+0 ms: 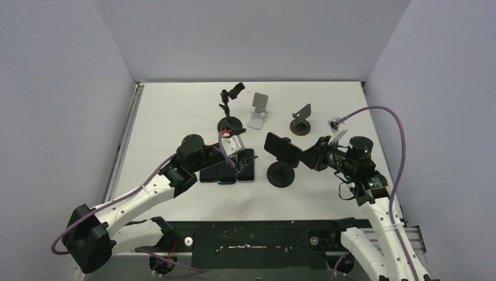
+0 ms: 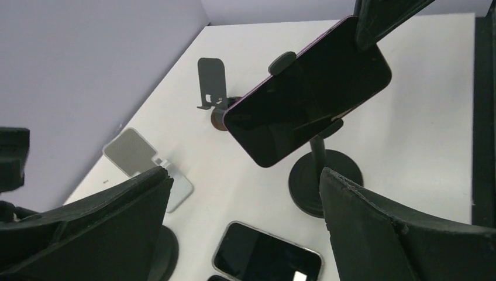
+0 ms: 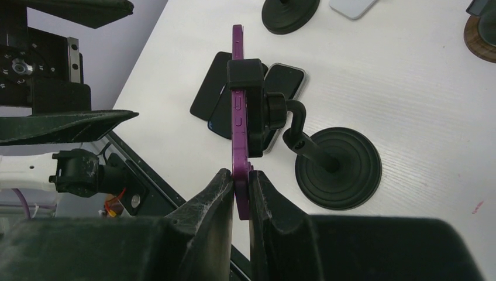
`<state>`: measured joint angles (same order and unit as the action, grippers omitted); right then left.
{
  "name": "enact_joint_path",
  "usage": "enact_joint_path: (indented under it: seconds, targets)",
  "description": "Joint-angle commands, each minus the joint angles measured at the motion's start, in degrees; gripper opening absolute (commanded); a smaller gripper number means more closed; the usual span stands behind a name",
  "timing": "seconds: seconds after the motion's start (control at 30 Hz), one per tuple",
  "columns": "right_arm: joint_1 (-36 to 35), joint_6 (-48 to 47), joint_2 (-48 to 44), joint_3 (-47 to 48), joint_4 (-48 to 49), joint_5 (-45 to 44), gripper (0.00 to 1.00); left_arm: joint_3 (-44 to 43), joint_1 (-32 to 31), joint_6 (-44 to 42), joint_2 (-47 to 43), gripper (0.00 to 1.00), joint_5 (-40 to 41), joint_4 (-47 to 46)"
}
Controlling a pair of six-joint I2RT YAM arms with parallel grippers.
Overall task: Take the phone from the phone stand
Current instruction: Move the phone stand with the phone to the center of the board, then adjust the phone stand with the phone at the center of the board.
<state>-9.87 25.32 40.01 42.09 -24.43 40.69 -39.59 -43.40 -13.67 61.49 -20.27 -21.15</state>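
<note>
A purple phone with a dark screen sits clamped in a black phone stand with a round base, near the table's middle. My right gripper is shut on the phone's near end, one finger on each face. In the top view the right gripper meets the phone from the right. My left gripper hangs open above loose phones lying flat, left of the stand, holding nothing.
Several phones lie side by side under the left gripper. At the back stand a black flexible-arm holder, a silver folding stand and a dark stand on a brown base. Walls close in the left, back and right.
</note>
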Motion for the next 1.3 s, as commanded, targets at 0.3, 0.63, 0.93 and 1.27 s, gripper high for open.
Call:
enact_joint_path:
  seconds: [0.3, 0.63, 0.93, 1.27]
  targets:
    - [-0.8, -5.3, 4.7, 11.1, -11.9, -1.6, 0.00, -13.7, -6.4, -34.1, 10.6, 0.97, 0.6, 16.7]
    - [-1.8, -6.3, 5.9, 14.0, -14.0, -1.2, 0.00, -18.1, -8.3, -38.2, 18.4, 0.97, 2.1, 18.3]
    - [-2.0, -8.6, 5.1, 9.5, -14.2, -3.0, 0.00, -21.6, -8.7, -38.5, 23.0, 0.97, 2.4, 17.6]
    - [-2.2, -9.0, 5.1, 10.3, -15.2, -3.0, 0.00, -23.5, -9.2, -40.5, 25.4, 0.97, 3.7, 17.0]
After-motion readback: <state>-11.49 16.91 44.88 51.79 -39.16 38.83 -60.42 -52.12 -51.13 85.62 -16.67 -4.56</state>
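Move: The phone, clamped on its stand, has its middle about 11 cm to the left hand's right, 2 cm nearer the base and some 6 cm lower. The stand's round base lies 12 cm right and 5 cm back of the left hand, the nearest flat phone 2 cm left and 3 cm back, both some 21 cm below. From the right hand, already gripping the phone's right end, the phone's middle is about 6 cm left, 3 cm ahead. Rightward and down, with a smaller drift forward, the left hand closes in on the free left end of the clamped phone, about 8 cm across and 5 cm lower after a slight dip and lift at the end. Its wrist rolls some 30 degrees clockwise seen from behind the hand, fingertips dipping, jaws staying wide open. The right hand keeps its pinch on the phone, lifting and settling by a centimetre while easing back. ##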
